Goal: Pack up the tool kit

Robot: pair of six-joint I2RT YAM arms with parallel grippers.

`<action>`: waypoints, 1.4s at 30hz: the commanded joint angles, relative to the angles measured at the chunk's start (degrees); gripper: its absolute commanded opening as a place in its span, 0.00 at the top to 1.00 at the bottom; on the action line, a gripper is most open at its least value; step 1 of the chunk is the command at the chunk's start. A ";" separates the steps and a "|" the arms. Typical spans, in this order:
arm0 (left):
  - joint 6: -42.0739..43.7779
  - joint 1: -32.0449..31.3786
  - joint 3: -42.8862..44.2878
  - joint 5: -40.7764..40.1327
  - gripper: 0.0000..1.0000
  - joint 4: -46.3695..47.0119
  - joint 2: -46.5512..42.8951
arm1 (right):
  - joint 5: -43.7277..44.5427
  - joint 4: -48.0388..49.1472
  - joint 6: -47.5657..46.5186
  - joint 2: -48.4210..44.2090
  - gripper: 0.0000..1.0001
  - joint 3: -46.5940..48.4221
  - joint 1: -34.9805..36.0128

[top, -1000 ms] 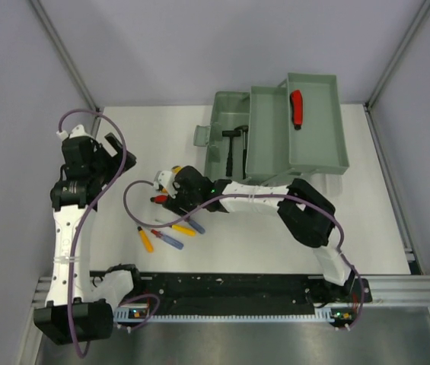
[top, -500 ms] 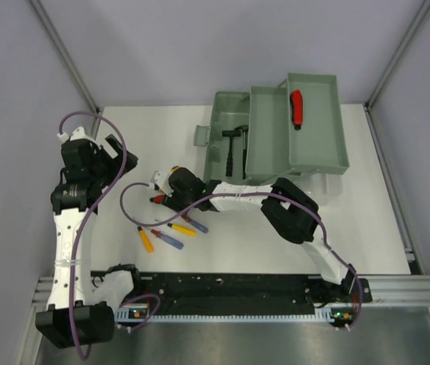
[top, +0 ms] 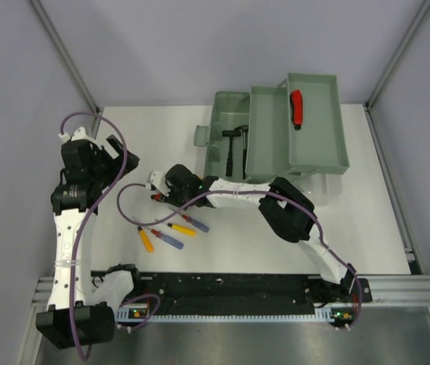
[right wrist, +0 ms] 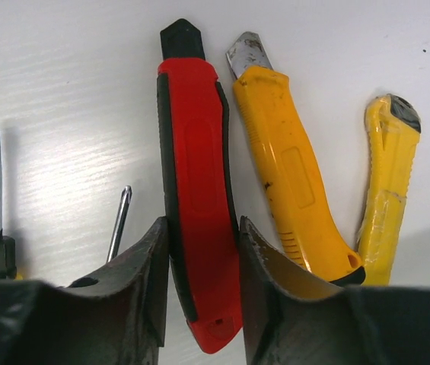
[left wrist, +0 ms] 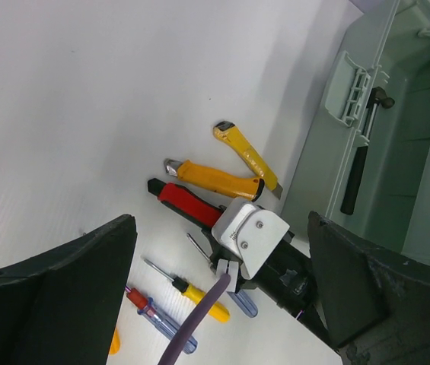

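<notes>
The grey-green tool kit [top: 226, 106] stands open at the back, its fold-out tray [top: 321, 156] swung right with a red knife [top: 297, 109] in it. A small hammer [top: 237, 138] lies in the base. On the table lie a red-and-black knife [right wrist: 195, 152] and two yellow knives [right wrist: 291, 167] [right wrist: 386, 182]. My right gripper [right wrist: 202, 251] is shut on the red knife's handle, both fingers against its sides, down at the table [top: 157, 196]. My left gripper [left wrist: 215, 304] hangs open and empty above the table's left side [top: 112, 148].
Several screwdrivers lie in front of the right gripper: a yellow one [top: 181, 229], a blue one [top: 197, 225], a red-and-blue one [top: 167, 239] and an orange one [top: 146, 240]. The toolbox latch [left wrist: 349, 95] faces the knives. The right arm's purple cable [top: 127, 209] loops over the table.
My right gripper has come down to the table and closed its fingers onto the red knife's handle. The left arm has barely moved.
</notes>
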 commanded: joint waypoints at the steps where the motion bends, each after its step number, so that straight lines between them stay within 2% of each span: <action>1: 0.63 0.39 0.19 1.31 0.04 2.30 -1.14 | -3.65 -4.32 -1.01 -0.30 0.77 2.30 -0.44; 8: 0.63 0.47 0.98 1.48 0.04 1.86 -1.23 | -2.69 -2.65 -0.05 -6.36 0.96 0.81 -0.44; 11: 0.36 0.47 1.60 1.14 0.04 1.34 -1.67 | -2.43 -0.37 0.66 -9.96 0.98 -1.21 -0.44; 20: -2.97 0.56 2.74 -7.82 0.04 -0.07 -6.68 | -2.96 5.00 3.55 -24.02 1.00 -7.54 -0.53; 25: -4.30 0.47 3.80 -13.37 0.04 -0.78 -10.01 | 5.29 10.26 1.28 -33.86 1.00 -13.60 -0.88; 30: -3.24 0.47 5.03 -13.55 0.05 -1.21 -11.43 | 12.50 9.92 0.31 -41.16 0.99 -13.96 -6.05; 33: -2.54 0.47 4.94 -13.20 0.05 -1.39 -11.43 | 16.55 8.78 0.65 -44.07 0.98 -13.61 -11.58; 42: -2.45 0.47 2.31 -8.71 0.05 1.16 -10.90 | 32.10 7.37 8.12 -47.77 0.97 -16.51 -27.32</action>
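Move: The right hand has the second red knife pinched at table height. The toolbox's upper tray lies roughly 19 cm ahead, 44 cm to the right and 15 cm higher, with the first red knife in it, about 22 cm ahead and 39 cm right. The middle tray is some 18 cm ahead and 30 cm right; the orange cutter lies about 5 cm straight ahead. From the left hand, the upper tray is around 20 cm ahead, 57 cm right and 8 cm below. Straight up at first, then sweeping right and finally forward as well, the right arm lifts the red knife off the table and carries it to the toolbox trays, about 33 cm up and 28 cm right. Its fingers keep their pinch while the wrist swings clockwise some 45 degrees and tips upward. The open, empty left hand draws up and slightly back. ##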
